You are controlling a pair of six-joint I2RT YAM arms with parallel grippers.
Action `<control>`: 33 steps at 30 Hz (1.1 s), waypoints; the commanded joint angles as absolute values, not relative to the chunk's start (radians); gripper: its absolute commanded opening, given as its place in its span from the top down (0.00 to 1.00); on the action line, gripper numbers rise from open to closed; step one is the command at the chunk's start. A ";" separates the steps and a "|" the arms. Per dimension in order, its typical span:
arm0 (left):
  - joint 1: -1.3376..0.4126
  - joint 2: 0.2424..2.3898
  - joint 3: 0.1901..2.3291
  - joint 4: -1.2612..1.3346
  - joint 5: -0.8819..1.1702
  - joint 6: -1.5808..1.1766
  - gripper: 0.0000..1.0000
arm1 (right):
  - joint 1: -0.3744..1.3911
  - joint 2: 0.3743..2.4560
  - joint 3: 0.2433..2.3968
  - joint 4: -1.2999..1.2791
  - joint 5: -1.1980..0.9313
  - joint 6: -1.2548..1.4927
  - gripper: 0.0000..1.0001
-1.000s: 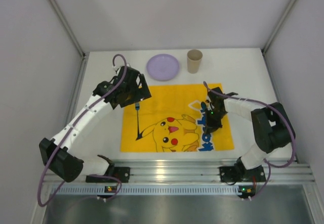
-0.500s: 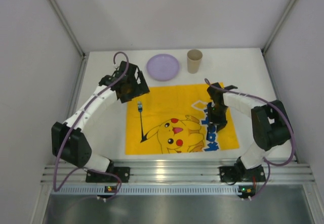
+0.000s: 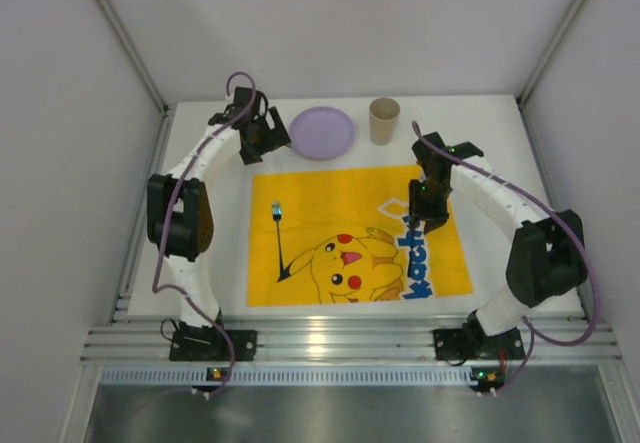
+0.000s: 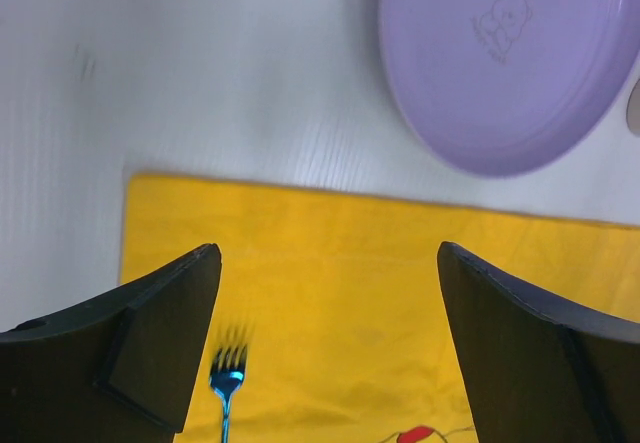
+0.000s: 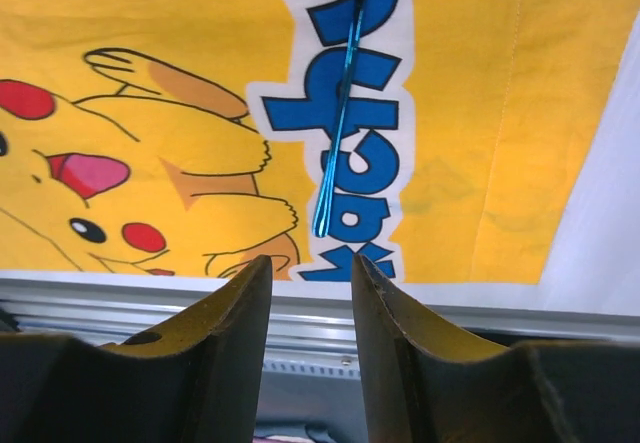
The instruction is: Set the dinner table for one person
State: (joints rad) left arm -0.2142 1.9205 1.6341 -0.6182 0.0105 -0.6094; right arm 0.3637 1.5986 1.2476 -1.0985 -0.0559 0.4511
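Observation:
The white dinner table (image 3: 500, 143) carries a yellow cartoon mat (image 3: 350, 193). A blue fork (image 3: 280, 241) lies on the mat's left part, tines toward the far side; it also shows in the left wrist view (image 4: 227, 383). A thin blue utensil (image 5: 338, 133) lies on the mat's blue letters at the right. A purple plate (image 3: 322, 131) and a beige cup (image 3: 384, 120) stand beyond the mat. My left gripper (image 3: 258, 138) is wide open and empty, just left of the plate (image 4: 500, 53). My right gripper (image 3: 425, 208) hovers over the mat's right part, jaws slightly apart and empty (image 5: 310, 261).
A metal rail (image 3: 330, 343) runs along the table's near edge and shows in the right wrist view (image 5: 300, 313). White walls enclose the table on the left, right and far sides. Bare tabletop (image 4: 200, 63) lies left of the plate.
My left gripper has left the fork on the mat and swung to the far side, beside the plate. My right gripper has drawn back toward the far side. The mat shifted slightly right.

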 commanded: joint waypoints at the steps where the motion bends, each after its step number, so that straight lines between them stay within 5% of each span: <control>1: -0.206 2.060 1.767 -0.479 0.110 -0.590 0.06 | 0.367 1.537 1.304 -1.147 -0.095 0.480 0.61; 12: -0.215 2.460 2.166 -0.506 0.132 -0.687 0.19 | 0.367 1.538 1.285 -1.089 -0.083 0.537 0.62; 15: -0.219 2.516 2.192 -0.494 0.158 -0.701 0.31 | 0.365 1.566 1.325 -1.094 -0.066 0.535 0.63; 16: -0.219 2.520 2.189 -0.492 0.163 -0.703 0.53 | 0.364 1.577 1.338 -1.098 -0.057 0.535 0.63; 18: -0.219 2.528 2.184 -0.485 0.178 -0.703 0.70 | 0.360 1.613 1.387 -1.107 -0.049 0.525 0.63; 19: -0.219 2.533 2.184 -0.485 0.179 -0.695 0.87 | 0.351 1.627 1.406 -1.109 -0.049 0.523 0.62; 21: -0.213 2.536 2.186 -0.483 0.195 -0.690 1.00 | 0.339 1.676 1.484 -1.120 -0.052 0.509 0.63; 33: -0.235 2.164 2.010 -0.449 0.258 -0.695 1.00 | 0.173 1.949 1.919 -1.079 -0.141 0.511 0.61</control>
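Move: From the left gripper the plate's middle lies about 14 cm ahead and 15 cm right, some 10 cm below; the cup stands level with the plate, 18 cm farther right, and the fork is about 21 cm back and 3 cm right of the gripper. From the right gripper the cup is roughly 34 cm ahead and 8 cm left, the plate 34 cm ahead and 26 cm left, and the spoon almost directly below, 1 cm ahead and 1 cm left. Bring the open left gripper forward about 12 cm, down nearly 10 and right 6 to the plate's left rim, shut the fingers to pinch it, then raise the rim some 3 cm, easing back 2. Meanwhile lift the half-open right gripper clear of the spoon, pause, then send it 15 cm forward and rising towards the cup, swinging its fingertips forward and turning slightly clockwise. ##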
